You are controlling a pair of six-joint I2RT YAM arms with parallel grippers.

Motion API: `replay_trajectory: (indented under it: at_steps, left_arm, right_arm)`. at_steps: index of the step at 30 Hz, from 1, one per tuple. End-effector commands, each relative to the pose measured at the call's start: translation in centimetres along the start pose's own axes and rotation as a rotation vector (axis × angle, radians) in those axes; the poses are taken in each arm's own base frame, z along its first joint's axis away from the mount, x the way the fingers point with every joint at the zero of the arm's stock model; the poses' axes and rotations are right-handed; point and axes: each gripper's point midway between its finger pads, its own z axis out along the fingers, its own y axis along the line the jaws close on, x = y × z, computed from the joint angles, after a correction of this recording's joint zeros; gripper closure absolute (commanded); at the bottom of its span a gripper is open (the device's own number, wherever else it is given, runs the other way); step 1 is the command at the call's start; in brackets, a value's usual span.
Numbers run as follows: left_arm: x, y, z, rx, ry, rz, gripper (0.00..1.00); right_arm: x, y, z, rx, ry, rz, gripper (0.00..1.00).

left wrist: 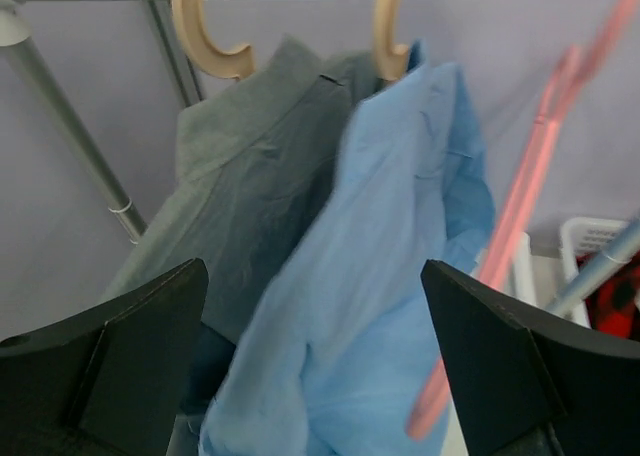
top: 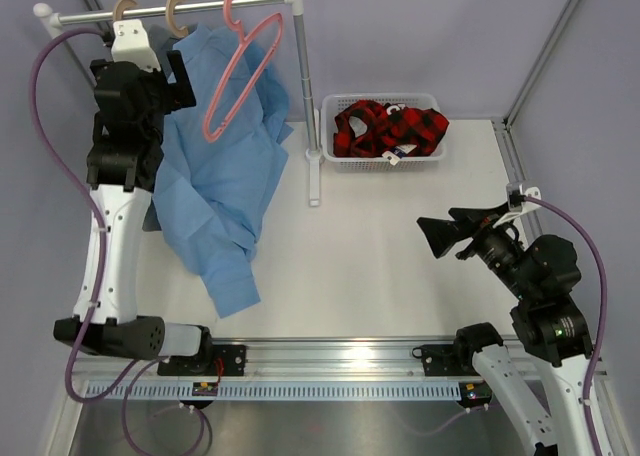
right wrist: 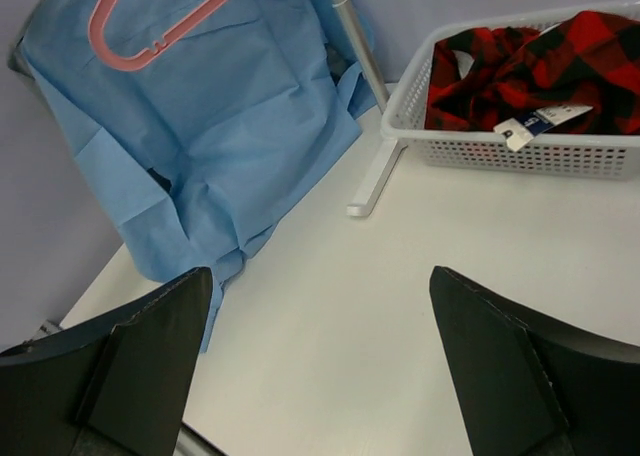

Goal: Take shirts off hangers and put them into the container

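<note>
A light blue shirt (top: 225,171) hangs from a tan hanger (top: 176,14) on the rail, its hem trailing onto the table. Behind it, a grey shirt (left wrist: 240,176) hangs on a second tan hanger (left wrist: 205,36). Beside them an empty pink hanger (top: 240,76) dangles tilted. The red-and-black plaid shirt (top: 390,126) lies in the white mesh container (top: 330,144). My left gripper (top: 185,81) is raised at the rail. It stands open, with the blue shirt's shoulder (left wrist: 400,176) just ahead of it (left wrist: 312,271). My right gripper (top: 432,238) hovers open and empty over bare table (right wrist: 320,272).
The silver rail (top: 200,4) rests on a white post (top: 304,86) with a foot (top: 313,181) on the table, just left of the container. A metal frame leg (top: 545,51) rises at the back right. The track holding the arm bases runs along the near edge.
</note>
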Motion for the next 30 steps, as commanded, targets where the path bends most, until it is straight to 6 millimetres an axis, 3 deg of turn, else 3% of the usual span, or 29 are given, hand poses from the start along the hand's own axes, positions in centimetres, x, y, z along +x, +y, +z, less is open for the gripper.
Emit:
replay_trajectory:
  at_steps: [1, 8, 10, 30]
  left_arm:
    - [-1.2, 1.5, 1.7, 0.011, -0.004, -0.027, 0.07]
    - [2.7, 0.8, 4.4, 0.063, 0.091, -0.024, 0.11]
    - [3.8, 1.5, 5.0, 0.049, 0.119, -0.029, 0.15]
    - [7.0, -1.8, 5.0, 0.210, 0.199, -0.080, 0.44]
  right_arm:
    - [2.0, 1.4, -0.7, -0.081, 0.070, 0.040, 0.01]
    - [2.6, 1.2, -1.4, -0.086, 0.052, 0.023, 0.01]
    - [2.7, 1.2, -1.3, -0.084, 0.052, 0.023, 0.00]
    - [2.8, 0.9, -1.1, -0.074, 0.053, 0.019, 0.00]
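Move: The left hand is open in front of the rack. The near fold of the hanging blue shirt, which it goes for, is about 8 cm ahead, level sideways and some 10 cm lower. The grey shirt hangs roughly 12 cm ahead, 8 cm to the left and 8 cm lower; the empty pink hanger is about 6 cm ahead, 11 cm to the right, level in height. From the right hand the fold lies some 25 cm ahead, 46 cm left and 3 cm higher. The left hand sinks about 7 cm and reaches some 5 cm forward to bring its fingers either side of the blue shirt's near fold, swaying about 3 cm left on the early forward reach and then easing back right, while the wrist tips down some 10 degrees and turns a little clockwise and the fingers close from nearly wide open to a bit over half. The right hand, empty and open, finishes backing off from the container, drawing back about 2 cm and sinking some 3 cm before it stays still. ##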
